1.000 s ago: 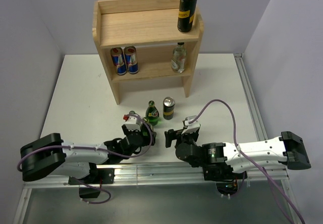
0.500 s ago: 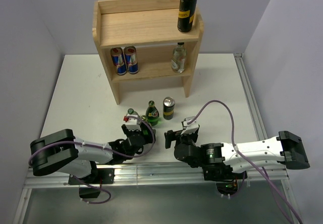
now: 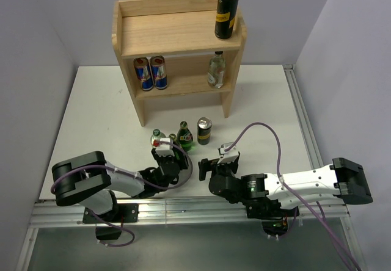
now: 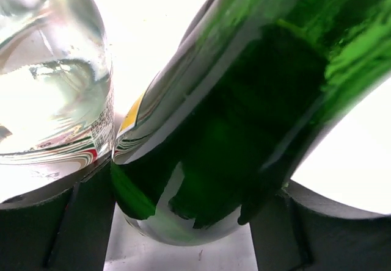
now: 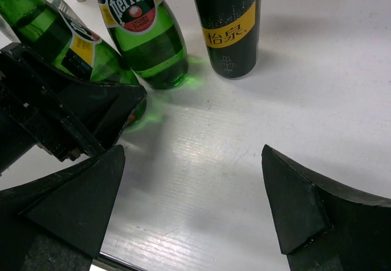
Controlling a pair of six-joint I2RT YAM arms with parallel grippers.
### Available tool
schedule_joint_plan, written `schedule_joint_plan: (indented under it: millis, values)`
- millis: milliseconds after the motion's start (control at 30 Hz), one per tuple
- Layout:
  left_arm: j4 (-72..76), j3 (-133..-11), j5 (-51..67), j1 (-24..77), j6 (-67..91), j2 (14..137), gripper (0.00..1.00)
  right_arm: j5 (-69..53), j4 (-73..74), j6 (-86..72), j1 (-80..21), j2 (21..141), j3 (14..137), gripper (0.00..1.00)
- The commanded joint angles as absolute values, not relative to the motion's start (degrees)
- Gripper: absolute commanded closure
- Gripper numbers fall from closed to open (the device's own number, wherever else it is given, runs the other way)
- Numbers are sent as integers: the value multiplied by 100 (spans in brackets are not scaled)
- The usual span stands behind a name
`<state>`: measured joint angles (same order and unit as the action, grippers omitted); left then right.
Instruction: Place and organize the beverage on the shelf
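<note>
The light wood shelf [image 3: 177,34] stands at the back, with a black can [image 3: 226,13] on its top board. Two blue-and-silver cans [image 3: 150,72] and a clear bottle [image 3: 216,69] stand on the lower board. On the table in front are a clear bottle [image 3: 156,138], a leaning green bottle [image 3: 173,138], an upright green Perrier bottle [image 3: 184,137] and a black can [image 3: 204,130]. My left gripper [image 4: 183,225] is shut on the leaning green bottle [image 4: 244,118], and the clear bottle [image 4: 52,88] is just to its left. My right gripper [image 5: 190,204] is open over bare table, short of the Perrier bottle [image 5: 143,36] and black can [image 5: 229,30].
The left gripper's black body [image 5: 55,112] sits close to the left finger of my right gripper. Grey walls close in the table on both sides and behind the shelf. An aluminium rail [image 3: 183,207] runs along the near edge.
My left gripper slid forward round the green bottle and shut on it, and the bottle now leans. The right arm has barely shifted.
</note>
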<state>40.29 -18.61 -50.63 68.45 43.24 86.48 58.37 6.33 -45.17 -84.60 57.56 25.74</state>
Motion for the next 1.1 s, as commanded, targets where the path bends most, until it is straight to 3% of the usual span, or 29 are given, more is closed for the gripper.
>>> schedule_joint_plan:
  millis: [0,67,100,233,567,767,1067]
  values:
    - [3877,-1916,-5185,6847,4324,8754,79,5994,396,-4667,-8429,5766,2531,0]
    - [3623,-1951,-5229,6864,4377,8667,90,6003,387,-4667,-8429,5766,2522,0]
    - [3473,-1995,-5273,6882,4429,8623,100,6012,387,-4667,-8429,5766,2522,0]
    - [2911,-2065,-5361,7040,4701,8298,100,6012,369,-4658,-8429,5704,2496,0]
    - [-551,-3180,-5598,7954,5686,6892,100,6082,352,-4474,-8429,5467,2522,0]
    - [-1993,-4365,-5396,8051,5318,5977,100,6135,431,-4474,-8429,5300,2514,0]
    - [-2884,-6597,-5888,8007,3931,5827,100,6187,448,-4342,-8429,5071,2522,0]
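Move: The left hand already grips a green bottle low on its body. The likely destination, the middle shelf's empty stretch, lies about 20 cm ahead, 4 cm right and 15 cm up. The second green bottle stands roughly 6 cm ahead and 5 cm right of this hand, the clear bottle 3 cm ahead and 7 cm left, the black can 8 cm ahead and 11 cm right. From the right hand, that shelf stretch is some 27 cm ahead, 12 cm left and 9 cm up. Back first and then nearly straight up: the left hand keeps its grip on the green bottle, draws it about 6 cm back from the second green bottle, then lifts it quickly by almost 20 cm, turning some 10 degrees clockwise. The right hand, open and empty, rises about 2 cm. ##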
